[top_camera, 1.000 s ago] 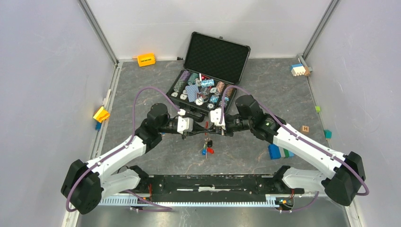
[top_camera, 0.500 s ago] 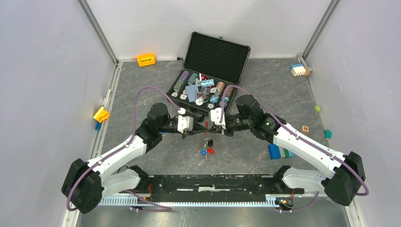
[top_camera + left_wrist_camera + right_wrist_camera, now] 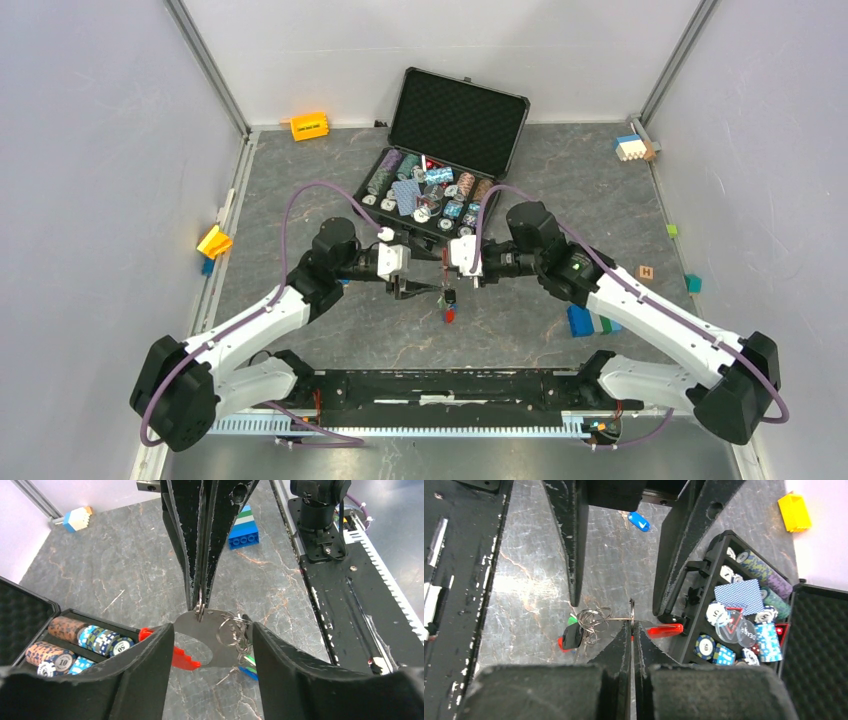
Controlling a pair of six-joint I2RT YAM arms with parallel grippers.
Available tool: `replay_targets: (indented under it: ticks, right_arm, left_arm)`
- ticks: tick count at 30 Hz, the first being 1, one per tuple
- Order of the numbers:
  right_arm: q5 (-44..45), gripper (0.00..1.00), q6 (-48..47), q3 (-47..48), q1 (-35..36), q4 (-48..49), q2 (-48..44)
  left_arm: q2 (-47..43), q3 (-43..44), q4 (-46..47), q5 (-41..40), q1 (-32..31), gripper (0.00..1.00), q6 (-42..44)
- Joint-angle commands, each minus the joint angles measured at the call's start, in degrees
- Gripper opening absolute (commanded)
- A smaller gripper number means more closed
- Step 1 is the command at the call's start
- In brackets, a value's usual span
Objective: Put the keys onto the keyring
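My right gripper (image 3: 453,272) (image 3: 631,625) is shut on the flat metal part of a red-handled opener, held above the table. The opener's red handle (image 3: 665,630) (image 3: 181,658) sticks out toward the case. A bunch of small rings and keys (image 3: 580,628) (image 3: 239,639) (image 3: 449,303) hangs from the opener, with black, red, green and blue caps showing. My left gripper (image 3: 410,290) (image 3: 211,630) is open, its fingers (image 3: 150,660) either side of the opener without touching it. A loose blue-capped key (image 3: 639,521) lies on the table beyond the left gripper.
An open black case (image 3: 432,195) of poker chips and cards stands just behind both grippers. Blue and green bricks (image 3: 588,320) (image 3: 244,532) lie to the right. A lettered cube (image 3: 645,272), an orange block (image 3: 309,126) and a yellow piece (image 3: 213,242) lie further out.
My left gripper has opened. The opener and key bunch now hang from the right gripper alone, shifted a little to the right.
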Motion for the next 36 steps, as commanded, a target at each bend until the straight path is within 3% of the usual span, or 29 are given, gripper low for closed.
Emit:
replay_targets:
  ticks: [1,5,15,22,28,36]
  right_arm:
    - [4.04,0.0,-6.62,0.29,1.48,0.53,-2.0]
    - [8.28,0.0,-11.48,-0.07,3.31,-0.07,-3.01]
    - [19.48,0.0,-22.03,-6.69,8.36,4.12,-8.29]
    - [23.78,0.0,-23.41,-12.88,9.5,10.65,-11.51]
    - [25.48,0.0,-23.82,-14.48,10.49,12.27,-11.66]
    - [23.98,0.0,-20.55,-13.67,10.88,11.57,-11.4]
  left_arm:
    - [-1.21,4.09,-7.74,-1.75,-0.19,0.72,6.7]
    - [-2.03,7.32,-16.02,-6.1,-0.18,0.8,9.98]
    - [-2.67,12.97,-31.72,-13.42,-0.18,0.84,14.72]
    - [-1.4,14.47,-35.67,-20.85,-0.11,0.83,12.04]
    - [1.39,17.6,-43.46,-35.92,-0.05,0.85,6.79]
    - [0.91,14.92,-53.47,-45.46,4.51,0.89,8.89]
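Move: The loose blue key lies on the table about 22 cm left of the left hand, some 4 cm farther out and 21 cm below. The keyring in the right fingers is level with the left hand, about 3 cm to its right; the chip case's handle is some 12 cm ahead, 6 cm left and 20 cm below. From the right hand, the blue key is about 24 cm left, 3 cm ahead and 21 cm below. Left hand opens wider, swings 10 cm left, forward and down towards blue key; right lowers pinched keyring slightly. ##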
